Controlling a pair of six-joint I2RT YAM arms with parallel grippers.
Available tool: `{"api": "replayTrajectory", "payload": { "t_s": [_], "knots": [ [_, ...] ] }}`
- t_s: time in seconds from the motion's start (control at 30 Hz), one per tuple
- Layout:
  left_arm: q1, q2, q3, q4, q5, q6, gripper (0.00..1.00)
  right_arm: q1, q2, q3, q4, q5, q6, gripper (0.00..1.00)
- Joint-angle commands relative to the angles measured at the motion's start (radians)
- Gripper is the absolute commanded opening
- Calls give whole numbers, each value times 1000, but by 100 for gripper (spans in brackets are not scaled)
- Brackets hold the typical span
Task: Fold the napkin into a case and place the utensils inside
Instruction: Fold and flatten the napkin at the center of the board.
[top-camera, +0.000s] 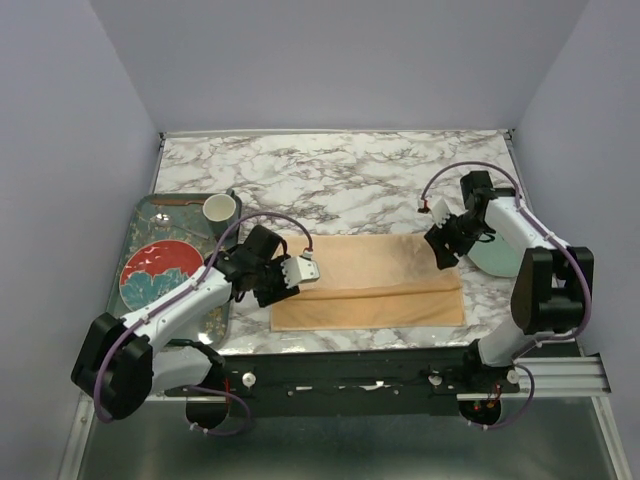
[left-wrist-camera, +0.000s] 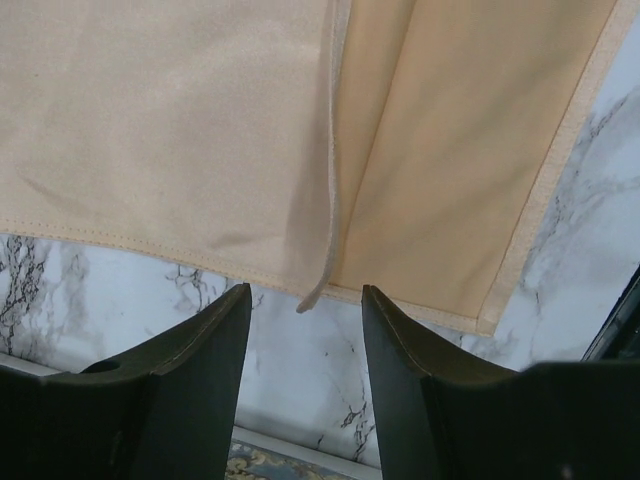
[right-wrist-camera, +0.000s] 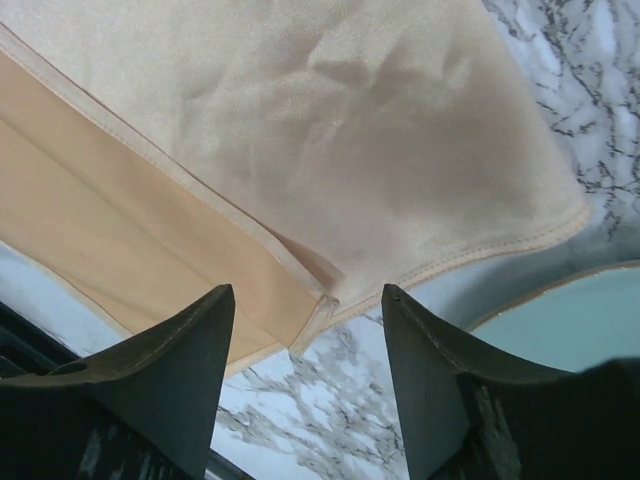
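The peach-orange napkin (top-camera: 370, 280) lies flat on the marble, folded into a wide rectangle with a lighter flap over a darker strip along its near side. My left gripper (top-camera: 306, 266) hovers at the napkin's left edge, open and empty. The left wrist view shows the napkin (left-wrist-camera: 150, 120) with the flap's loose corner just ahead of the open left gripper (left-wrist-camera: 305, 300). My right gripper (top-camera: 441, 250) is open at the right edge. In the right wrist view the napkin (right-wrist-camera: 350, 120) has its folded corner ahead of the open right gripper (right-wrist-camera: 308, 300). Slender gold-brown utensils (top-camera: 182, 201) lie along the tray's far rim.
A dark green patterned tray (top-camera: 150, 215) stands at the left with a red and teal plate (top-camera: 160, 272) and a white cup (top-camera: 219, 208). A pale green plate (top-camera: 495, 262) lies under my right arm, and its rim (right-wrist-camera: 570, 320) shows beside the right finger.
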Motion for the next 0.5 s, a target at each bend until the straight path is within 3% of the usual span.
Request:
{"api": "replayTrajectory", "payload": {
  "t_s": [0.0, 0.47],
  "knots": [
    [-1, 67, 57, 38, 30, -18, 57, -8, 84, 45, -78, -10, 36, 65],
    [-1, 164, 122, 9, 54, -49, 57, -8, 119, -30, -182, -16, -31, 34]
  ]
}}
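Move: The folded napkin's top-layer right corner lies about 5 cm back from the right hand, 3 cm to its right and 6 cm below; the green plate is some 10 cm to that hand's right and 2 cm farther out, and the folded napkin's middle 16 cm left and 5 cm back. From the left hand the folded napkin's middle is about 18 cm right, 2 cm ahead and 5 cm below, the top layer's left corner 2 cm left and 1 cm back. Towards the top layer's right corner the right hand sinks and draws back, about 3 cm each: mostly down at first, then backward nearly level, its fingers half closing and its tips swinging back some 15 degrees. Over the top layer's left end, the left hand slides 2 cm forward and 1.5 cm right, away from that corner, half open. No touch can be made out. ##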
